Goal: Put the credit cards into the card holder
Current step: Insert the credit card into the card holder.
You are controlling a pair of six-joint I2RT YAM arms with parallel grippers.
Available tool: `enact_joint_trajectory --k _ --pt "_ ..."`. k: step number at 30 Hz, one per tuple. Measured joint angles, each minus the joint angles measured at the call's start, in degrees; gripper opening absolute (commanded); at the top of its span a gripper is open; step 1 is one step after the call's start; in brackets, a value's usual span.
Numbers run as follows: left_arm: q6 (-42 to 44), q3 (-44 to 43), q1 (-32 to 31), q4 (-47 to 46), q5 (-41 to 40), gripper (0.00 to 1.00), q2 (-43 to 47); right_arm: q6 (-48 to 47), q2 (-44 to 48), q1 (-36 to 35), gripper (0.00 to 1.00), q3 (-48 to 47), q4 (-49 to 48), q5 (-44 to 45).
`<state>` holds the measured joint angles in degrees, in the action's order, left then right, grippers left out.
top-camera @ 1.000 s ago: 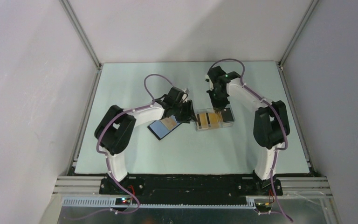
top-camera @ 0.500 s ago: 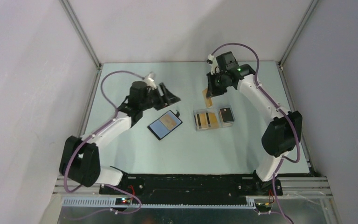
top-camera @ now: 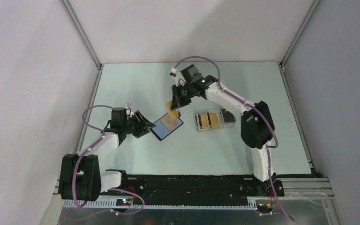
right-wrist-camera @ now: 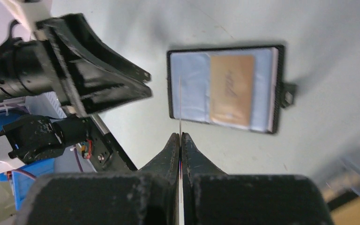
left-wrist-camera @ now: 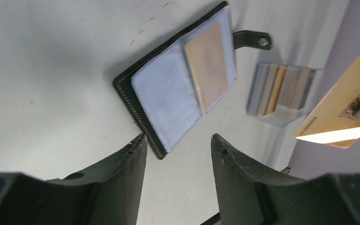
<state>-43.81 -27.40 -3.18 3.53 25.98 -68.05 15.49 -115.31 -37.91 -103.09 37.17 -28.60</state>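
The card holder (top-camera: 164,129) lies open on the table, blue lining up, with an orange card (top-camera: 171,122) in its right pocket. My right gripper (top-camera: 176,99) is shut on another orange credit card (top-camera: 170,108), hanging just above the holder's far side; the right wrist view shows this card (right-wrist-camera: 180,101) edge-on over the holder (right-wrist-camera: 190,89). My left gripper (top-camera: 143,126) stands open and empty just left of the holder. In the left wrist view its fingertips (left-wrist-camera: 138,143) flank the holder's near corner (left-wrist-camera: 161,101), and the held card (left-wrist-camera: 342,117) floats at the right.
A pale translucent tray (top-camera: 214,125) sits right of the holder with orange striped cards (top-camera: 205,120) and a dark card (top-camera: 227,116) in it. The holder's strap with a stud (left-wrist-camera: 253,40) sticks out on its far side. Walls enclose the table on three sides.
My right arm lifted a card from the tray and carried it left over the holder. My left arm left the holder, swung away, and came back low beside its left corner.
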Motion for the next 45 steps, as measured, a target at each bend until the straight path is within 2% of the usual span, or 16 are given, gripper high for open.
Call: enact_joint_trajectory --k 8,14,19,28,33,38,45 --pt "2.9 -0.7 0.0 2.0 -1.3 0.47 -10.0 1.0 -7.1 -5.6 0.0 -2.3 -7.0 -1.9" --pt "3.8 -3.6 -0.2 1.6 -1.8 0.46 -13.6 0.1 -9.1 -7.5 0.0 -2.2 -10.4 -0.7" --pt "4.0 -5.3 -0.6 1.5 -2.3 0.38 -15.6 -0.9 -11.1 -8.2 0.0 -1.8 -13.0 1.6" --pt "5.9 -9.3 -3.6 4.2 -6.8 0.34 -18.3 -2.5 -15.8 -8.3 0.0 -2.7 -10.9 8.8" --pt "6.8 -11.3 -5.4 5.8 -9.9 0.33 -19.3 -2.8 -15.7 -8.4 0.0 -3.9 -9.7 14.1" --pt "7.4 -13.2 -6.3 7.8 -12.1 0.25 -20.4 -3.6 -15.5 -8.9 0.0 -3.9 -9.4 18.7" --pt "8.4 -15.8 -7.0 8.7 -13.0 0.25 -22.6 -4.2 -14.5 -8.5 0.0 -3.3 -9.2 22.2"
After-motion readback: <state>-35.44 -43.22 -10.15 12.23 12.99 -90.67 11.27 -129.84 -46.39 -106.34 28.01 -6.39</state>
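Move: The open card holder lies low in front of my left hand, its middle about 7 cm to the right, 3 cm ahead and 6 cm below, with the near-left short edge closest to the fingers. For my right hand, which already holds a gold card, that middle is roughly 5 cm left, 3 cm back and 15 cm down. The clear card box stands about 20 cm to the right of my right hand, level with it forward, some 14 cm below. My left hand drops about 5 cm to the card holder's left edge, then eases forward with its fingers tipping down and closing from half open to straddle that edge. My right hand keeps its pinch on the gold card, swings left about 8 cm, sinks some 11 cm towards the holder, then comes back right about 4 cm and forward, fingers turning more steeply down. ##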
